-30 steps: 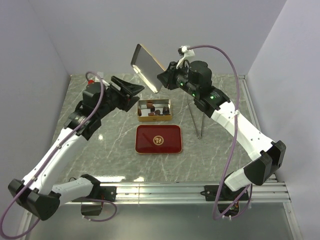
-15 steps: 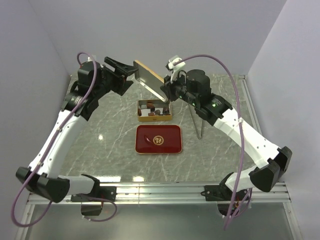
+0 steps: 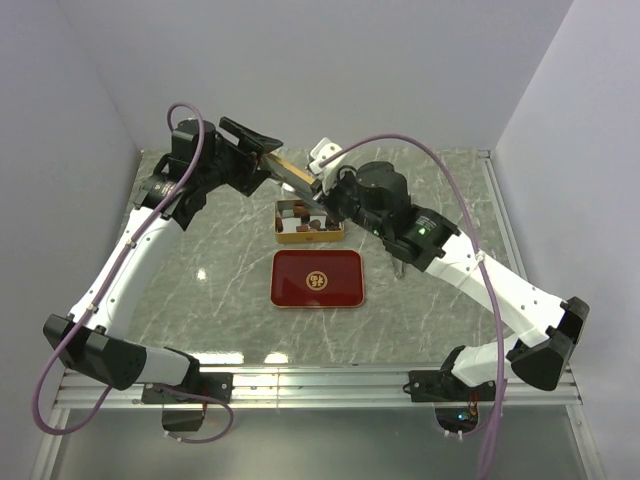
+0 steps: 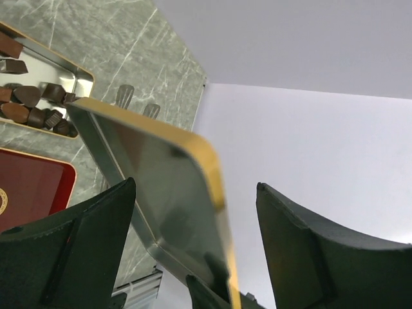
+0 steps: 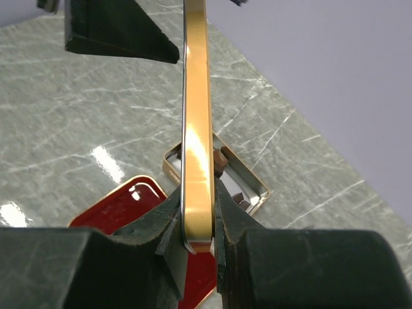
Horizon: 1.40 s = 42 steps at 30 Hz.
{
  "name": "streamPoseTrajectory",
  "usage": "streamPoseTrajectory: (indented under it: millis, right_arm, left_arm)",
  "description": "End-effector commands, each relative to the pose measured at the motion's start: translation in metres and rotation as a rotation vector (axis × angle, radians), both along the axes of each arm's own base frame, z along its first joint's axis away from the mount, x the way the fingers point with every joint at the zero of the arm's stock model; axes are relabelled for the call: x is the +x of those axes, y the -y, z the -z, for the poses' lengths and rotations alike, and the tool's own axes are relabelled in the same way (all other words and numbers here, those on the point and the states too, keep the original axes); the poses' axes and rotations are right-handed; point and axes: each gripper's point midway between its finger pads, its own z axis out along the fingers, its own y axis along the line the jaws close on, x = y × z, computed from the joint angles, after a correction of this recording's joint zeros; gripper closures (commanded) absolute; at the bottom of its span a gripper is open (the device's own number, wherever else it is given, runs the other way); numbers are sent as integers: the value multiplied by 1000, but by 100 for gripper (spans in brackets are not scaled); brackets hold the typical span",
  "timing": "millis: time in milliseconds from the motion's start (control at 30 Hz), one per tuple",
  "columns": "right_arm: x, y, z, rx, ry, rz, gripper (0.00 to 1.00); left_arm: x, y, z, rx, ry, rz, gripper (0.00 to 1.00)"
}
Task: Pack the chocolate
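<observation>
Several dark brown pieces of chocolate (image 3: 312, 224) (image 4: 32, 106) lie in the open gold tin (image 3: 283, 236) (image 4: 81, 75) at mid-table. My right gripper (image 3: 318, 190) (image 5: 196, 193) is shut on one end of the tin's gold lid (image 3: 292, 172) (image 5: 196, 96), holding it on edge and tilted above the tin. My left gripper (image 3: 268, 150) (image 4: 196, 185) is open, its fingers standing on either side of the lid's (image 4: 161, 193) far end with a gap showing. One left finger (image 5: 122, 32) appears in the right wrist view beside the lid.
A red tray (image 3: 317, 278) (image 5: 122, 206) lies just in front of the tin. Metal tongs (image 3: 398, 262) lie to the tin's right, mostly hidden under the right arm. Walls close off the table at the back and both sides.
The right gripper has lowered the lid toward the tin and tilted it more upright. The left arm moved toward the back to the lid's far end, its jaws opening wider.
</observation>
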Motion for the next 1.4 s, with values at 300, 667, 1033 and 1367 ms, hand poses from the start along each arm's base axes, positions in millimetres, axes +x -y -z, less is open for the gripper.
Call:
streamPoseTrajectory:
  millis: [300, 667, 1033, 1367]
  right_arm:
    - [2, 24, -32, -55, 277, 158, 93]
    - [0, 21, -39, -129, 440, 159, 92]
    - [-11, 9, -37, -118, 439, 93, 92]
    - [-18, -3, -36, -121, 467, 71, 88]
  left_arm:
    - [-18, -12, -3, 51, -25, -6, 42]
    - [-13, -8, 8, 57, -53, 5, 33]
    - [-9, -2, 20, 34, -82, 10, 27]
    - [-11, 10, 30, 15, -96, 52, 60]
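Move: The right hand holds one end of the upright lid, whose middle lies about 6 cm left and 3 cm ahead of it, level. From the open left hand, straddling the far end, that middle is roughly 7 cm right and 4 cm back, level. The chocolate box is some 8 cm ahead and 7 cm right of the left hand, about 30 cm below; the red tray's middle lies some 18 cm nearer than the box. Seen along its fingers, the right hand rolls the lid some 25° counter-clockwise; left sinks 3 cm, closing round its edge. ##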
